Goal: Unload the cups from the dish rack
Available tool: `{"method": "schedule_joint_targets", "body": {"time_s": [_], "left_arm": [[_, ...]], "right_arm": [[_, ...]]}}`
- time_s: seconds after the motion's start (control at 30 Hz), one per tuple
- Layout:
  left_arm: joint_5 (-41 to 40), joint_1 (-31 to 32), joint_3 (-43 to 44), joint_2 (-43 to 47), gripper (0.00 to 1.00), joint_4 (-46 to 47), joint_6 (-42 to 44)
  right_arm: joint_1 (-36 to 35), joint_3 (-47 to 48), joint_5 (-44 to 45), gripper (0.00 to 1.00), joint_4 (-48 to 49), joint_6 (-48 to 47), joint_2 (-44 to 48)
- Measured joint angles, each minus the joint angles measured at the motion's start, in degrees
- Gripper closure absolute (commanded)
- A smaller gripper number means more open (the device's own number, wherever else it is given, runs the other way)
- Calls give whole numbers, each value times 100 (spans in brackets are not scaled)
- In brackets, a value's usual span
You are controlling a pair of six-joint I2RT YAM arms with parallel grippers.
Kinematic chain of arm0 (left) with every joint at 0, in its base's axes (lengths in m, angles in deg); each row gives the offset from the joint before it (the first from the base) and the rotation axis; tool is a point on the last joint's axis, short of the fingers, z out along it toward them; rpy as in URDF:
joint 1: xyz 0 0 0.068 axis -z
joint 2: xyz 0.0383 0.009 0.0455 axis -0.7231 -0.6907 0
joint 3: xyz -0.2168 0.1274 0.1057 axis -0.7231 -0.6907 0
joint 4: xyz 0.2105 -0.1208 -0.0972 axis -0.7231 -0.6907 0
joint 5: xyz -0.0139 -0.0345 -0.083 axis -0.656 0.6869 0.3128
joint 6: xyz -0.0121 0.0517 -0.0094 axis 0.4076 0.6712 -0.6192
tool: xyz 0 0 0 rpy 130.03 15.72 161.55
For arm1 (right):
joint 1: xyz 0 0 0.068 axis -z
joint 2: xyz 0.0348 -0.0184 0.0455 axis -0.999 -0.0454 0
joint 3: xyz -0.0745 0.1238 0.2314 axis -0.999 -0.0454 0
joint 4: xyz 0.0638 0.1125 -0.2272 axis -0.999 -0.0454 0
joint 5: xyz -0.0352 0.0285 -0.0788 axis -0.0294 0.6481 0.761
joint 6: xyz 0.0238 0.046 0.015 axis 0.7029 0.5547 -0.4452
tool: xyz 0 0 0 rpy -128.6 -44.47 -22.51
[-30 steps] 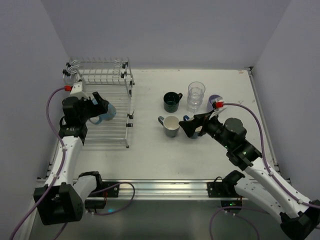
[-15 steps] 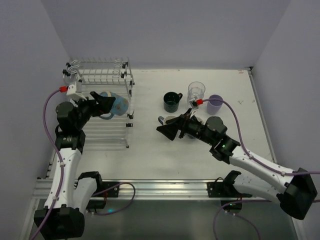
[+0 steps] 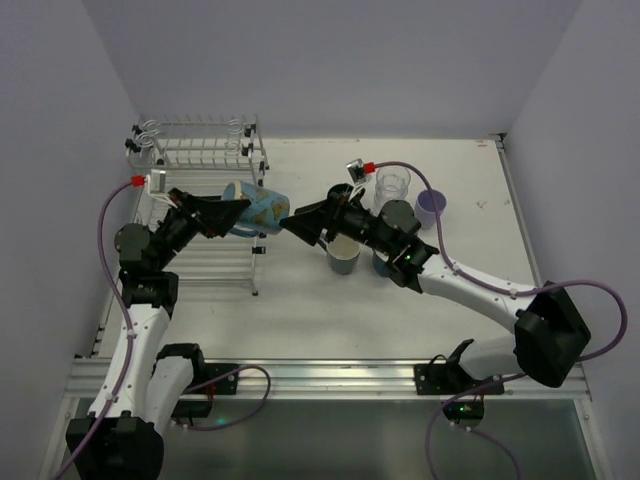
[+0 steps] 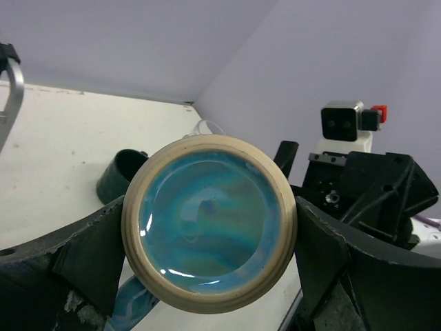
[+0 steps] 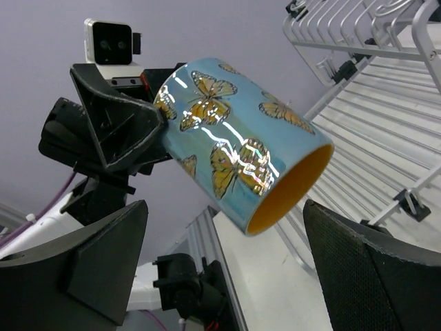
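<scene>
My left gripper [image 3: 238, 213] is shut on a light blue butterfly cup [image 3: 258, 206] and holds it sideways in the air, just right of the dish rack [image 3: 205, 158]. In the left wrist view its glazed base [image 4: 210, 221] fills the gap between the fingers [image 4: 83, 258]. The cup's orange mouth [image 5: 289, 189] faces my right gripper [image 3: 293, 223], which is open, close in front of it and not touching. On the table stand a dark green cup [image 3: 346, 192], a grey cup [image 3: 343, 256], clear glass tumblers [image 3: 392, 184] and a lavender cup [image 3: 431, 207].
The right forearm [image 3: 385, 232] lies over the group of cups and hides most of a blue cup [image 3: 382, 265]. The wire rack [image 5: 386, 103] stands at the table's back left, with its lower shelf [image 3: 215, 262] reaching toward the front. Walls close in on the left, back and right.
The left arm has carried the butterfly cup up and rightward out of the rack. The right arm has swung left from the cups on the table and now faces the cup's mouth.
</scene>
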Motion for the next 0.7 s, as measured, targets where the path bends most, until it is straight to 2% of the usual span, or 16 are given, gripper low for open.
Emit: {"method": "schedule_joint_targets", "body": {"time_s": [0.1,0.17,0.5,0.53,0.57,0.6,0.63,0.7], "left_arm": [[76,151,-15,-118,100,391,-256],[83,306,-46,-138,100,608,-378],[-140,1104,-258,-125,100,1488,-651],[-162,1139,-267,-120,98,1541,-656],[-184,1187,-273,-116,94,1591,-660],[-199,1220,-273,-111,94,1617,-662],[-214,1250,-280,-94,89,1652,-678],[-219,1294,-310,-55,81,1672,-682]], "right_arm": [[0,212,-118,6,197,122,-299],[0,236,-208,12,343,234,-411],[-9,234,-734,27,1355,955,-579],[-11,227,-756,35,1467,1027,-577],[-11,175,-791,48,1696,1176,-579],[-11,164,-800,48,1751,1191,-577],[-11,83,-804,60,1945,1331,-579],[-33,-109,-826,70,2374,1563,-577]]}}
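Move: My left hand already holds the butterfly mug by its base end; the mug's middle lies about 2 cm ahead and 4 cm to the right of it, with my right gripper some 13 cm to its right and 3 cm back. From my right hand the butterfly mug is about 9 cm left, 3 cm ahead and 2 cm higher. The grey mug stands 10 cm right and 7 cm ahead of my right hand, the green mug 10 cm right and 20 cm ahead, both some 27 cm below. My left hand keeps its grip and brings the mug mouth-first to my right gripper, about 5 cm to the right, 4 cm back and 3 cm up, turning clockwise a little. My right hand edges left over the rim, then rises about 4 cm and draws back with it, fingers tipping up and swinging counter-clockwise; they close to under half open, one inside the mouth and one outside, to pinch the wall. ##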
